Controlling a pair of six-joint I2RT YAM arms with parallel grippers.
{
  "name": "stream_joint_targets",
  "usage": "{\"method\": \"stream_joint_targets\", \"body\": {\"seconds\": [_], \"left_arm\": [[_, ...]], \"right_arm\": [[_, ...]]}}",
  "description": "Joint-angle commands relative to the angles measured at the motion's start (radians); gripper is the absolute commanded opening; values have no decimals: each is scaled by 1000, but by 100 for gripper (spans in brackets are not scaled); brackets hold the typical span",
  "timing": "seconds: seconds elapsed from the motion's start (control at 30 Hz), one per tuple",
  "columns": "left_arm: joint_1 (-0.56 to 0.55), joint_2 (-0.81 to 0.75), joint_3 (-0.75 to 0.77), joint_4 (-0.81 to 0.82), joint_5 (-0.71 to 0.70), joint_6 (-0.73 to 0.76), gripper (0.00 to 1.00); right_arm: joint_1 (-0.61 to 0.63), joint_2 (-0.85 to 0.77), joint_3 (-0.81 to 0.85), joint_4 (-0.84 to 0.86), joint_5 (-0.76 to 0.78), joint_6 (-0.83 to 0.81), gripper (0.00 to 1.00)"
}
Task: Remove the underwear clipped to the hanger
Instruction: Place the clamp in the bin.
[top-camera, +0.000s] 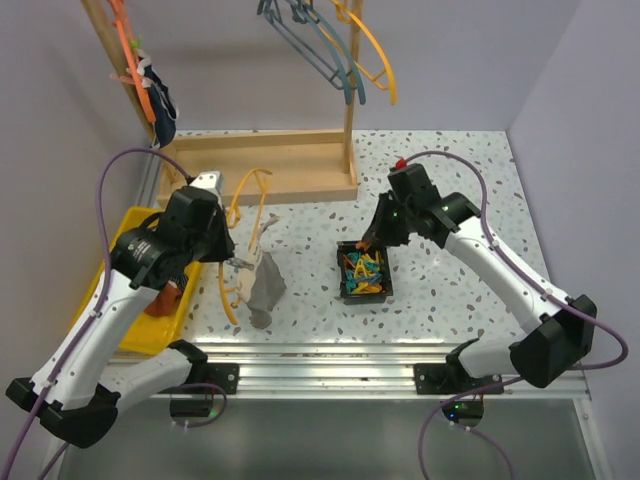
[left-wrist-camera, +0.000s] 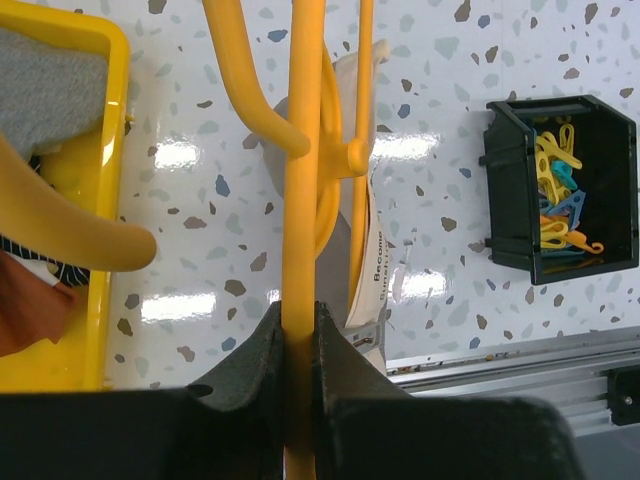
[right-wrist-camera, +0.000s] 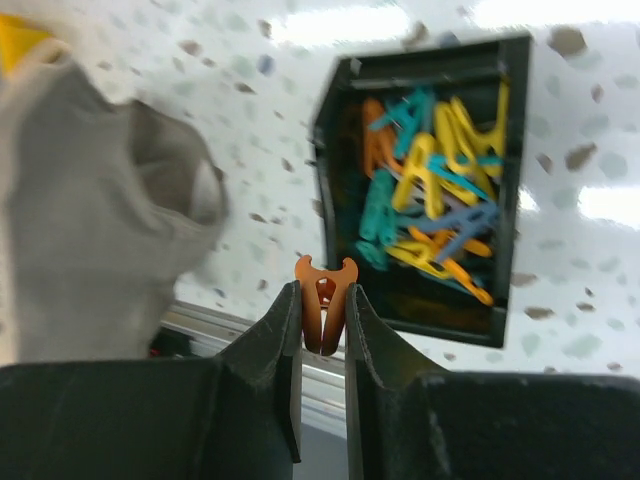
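A grey underwear hangs from a yellow hanger over the speckled table, left of centre. My left gripper is shut on the hanger's bar; the grey underwear with its white label shows just behind the bar. My right gripper is shut on a small orange clip, apart from the grey underwear to its left. From above, the right gripper hovers at the black bin's far edge. More underwear, grey and rust-brown, lies in the yellow tray.
The black bin holds several coloured clips. A wooden rack at the back carries blue and orange hangers. A dark cloth hangs on an orange hanger at the back left. The yellow tray sits at the table's left edge.
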Motion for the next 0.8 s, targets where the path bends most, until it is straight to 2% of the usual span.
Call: {"method": "stream_joint_targets", "body": {"seconds": [0.0, 0.03, 0.1, 0.13, 0.2, 0.23, 0.37, 0.53, 0.63, 0.7, 0.77], "left_arm": [[-3, 5, 8, 76, 11, -16, 0], [-1, 3, 5, 77, 14, -17, 0], [-1, 2, 5, 80, 21, -17, 0], [-1, 3, 5, 80, 21, -22, 0], [-3, -4, 2, 86, 24, -26, 0], [-3, -6, -1, 86, 25, -29, 0], [-1, -15, -15, 99, 36, -39, 0], [-3, -23, -41, 122, 36, -52, 0], [-3, -23, -60, 142, 39, -65, 0], [-3, -21, -64, 154, 39, -71, 0], [-1, -24, -66, 165, 33, -83, 0]], "right_arm": [[0, -21, -49, -107, 72, -75, 7], [0, -24, -52, -99, 72, -75, 29], [-1, -26, -52, -98, 60, -88, 41], [-2, -26, -49, -93, 51, -91, 52], [0, -29, -48, -75, 3, -97, 60], [2, -34, -45, -56, -6, -95, 70], [0, -26, -31, -19, -37, -88, 89], [52, -28, -25, 112, -173, -71, 89], [206, 18, 27, 151, -187, -43, 88], [258, 49, 64, 163, -177, 9, 88], [299, 46, 29, 253, -172, 94, 88]]}}
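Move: Just below the right hand, which still pinches the orange clamp, lies the black bin, its middle about 12 cm down, some 3 cm back and 2 cm to the right. The grey underwear hangs roughly 22 cm to that hand's left, 4 cm back and a little lower; the yellow hanger is about 27 cm left, level fore and aft. For the left hand, gripping the hanger, the bin is some 28 cm right, about level fore and aft and 16 cm below. Dipping about 4 cm towards the black bin, easing a little back and right, the right hand opens wide and lets go of the orange clamp over it. Then it swings away left by some 12 cm, rising about 5 cm and drawing back, turning roughly 20 degrees counter-clockwise with open fingers towards the underwear on the hanger. The left hand keeps its grip on the hanger, barely drifting. ##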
